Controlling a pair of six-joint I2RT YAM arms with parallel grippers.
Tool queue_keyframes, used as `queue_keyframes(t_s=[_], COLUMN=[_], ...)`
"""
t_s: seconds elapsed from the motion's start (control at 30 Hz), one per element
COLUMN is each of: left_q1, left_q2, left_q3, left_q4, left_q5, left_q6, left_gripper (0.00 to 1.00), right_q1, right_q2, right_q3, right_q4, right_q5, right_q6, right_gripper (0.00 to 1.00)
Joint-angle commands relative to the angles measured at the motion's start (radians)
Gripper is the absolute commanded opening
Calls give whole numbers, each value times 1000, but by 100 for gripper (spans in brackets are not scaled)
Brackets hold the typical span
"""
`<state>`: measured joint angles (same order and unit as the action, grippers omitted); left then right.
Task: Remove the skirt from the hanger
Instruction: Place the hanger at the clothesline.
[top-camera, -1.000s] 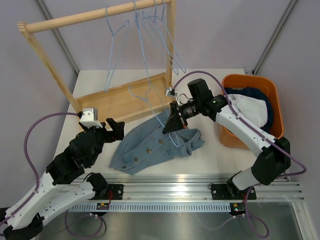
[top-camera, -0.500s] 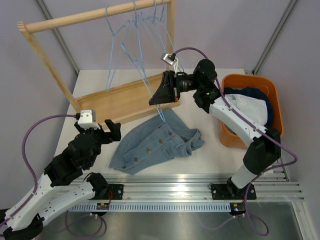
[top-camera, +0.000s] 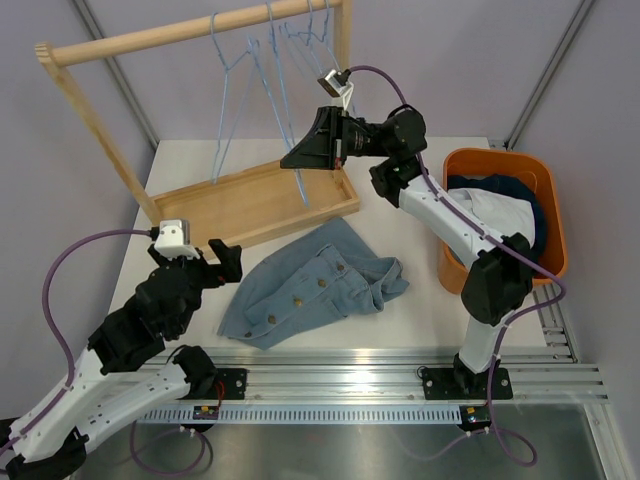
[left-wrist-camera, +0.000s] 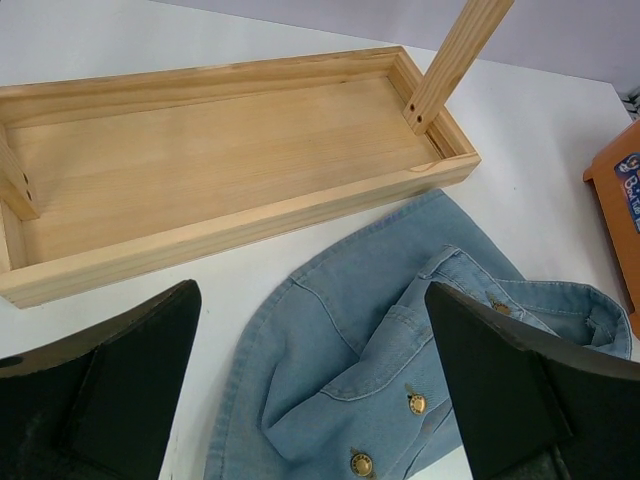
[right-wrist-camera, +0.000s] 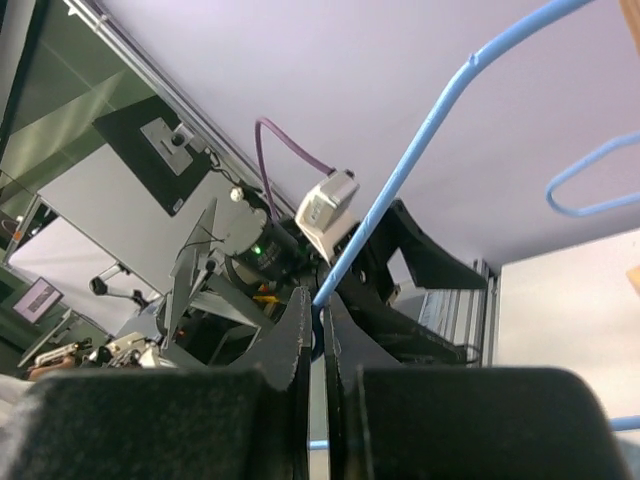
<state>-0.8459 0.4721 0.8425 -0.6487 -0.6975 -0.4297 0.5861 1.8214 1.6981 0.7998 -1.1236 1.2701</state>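
The light blue denim skirt (top-camera: 312, 281) with brass buttons lies crumpled flat on the white table, free of any hanger. My right gripper (top-camera: 292, 163) is raised above the wooden tray, shut on a thin blue wire hanger (top-camera: 300, 186) whose lower end dangles over the tray. In the right wrist view the hanger wire (right-wrist-camera: 420, 160) runs up out of the shut right gripper (right-wrist-camera: 318, 300). My left gripper (top-camera: 228, 258) stands open just left of the skirt. In the left wrist view the left gripper (left-wrist-camera: 310, 295) is empty, with the skirt (left-wrist-camera: 400, 340) below it.
A wooden rack with a tray base (top-camera: 240, 205) stands at the back left; several blue wire hangers (top-camera: 228, 70) hang from its rail. An orange bin (top-camera: 548, 180) holding clothes sits on the right. The tray's front wall (left-wrist-camera: 240, 225) lies just beyond the skirt.
My right arm has lifted the blue hanger up and left, off the skirt, over the tray. The skirt stayed on the table. My left gripper opened slightly wider.
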Motion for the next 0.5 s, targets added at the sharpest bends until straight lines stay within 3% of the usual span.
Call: queue_keyframes(t_s=[0.0,0.47], left_q1=[-4,-4], left_q2=[-6,31], left_q3=[4,-2], left_q4=[37,78], left_q5=[-27,-4], left_q6=[-18,-38], left_gripper=[99,99], right_q1=[1,1], right_q2=[25,182], right_q3=[84,350], right_q4=[85,-39], right_q5=[73,192], right_q6=[23,-37], right_gripper=[0,0])
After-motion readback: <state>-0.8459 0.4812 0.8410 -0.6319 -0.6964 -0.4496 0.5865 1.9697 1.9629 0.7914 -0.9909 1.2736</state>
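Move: The hanger, already shut in the right fingers, is bound for the clothesline's wooden rod; the open stretch of it lies about 18 cm ahead, 3 cm left and 12 cm above. The left empty hanger hangs some 17 cm ahead, 10 cm left; the right upright is about 18 cm ahead, 10 cm right. The skirt lies some 45 cm below, 3 cm back, 4 cm right. From the left hand, that rod stretch is roughly 23 cm ahead, 11 cm right, 30 cm up. The freed hanger, still pinched in the shut right gripper, is carried up and forward about 6 cm towards the rod, edging a little left, rising first and then reaching more forward. The left-pointing fingers tip upward and swing clockwise, some 10 degrees in all. ##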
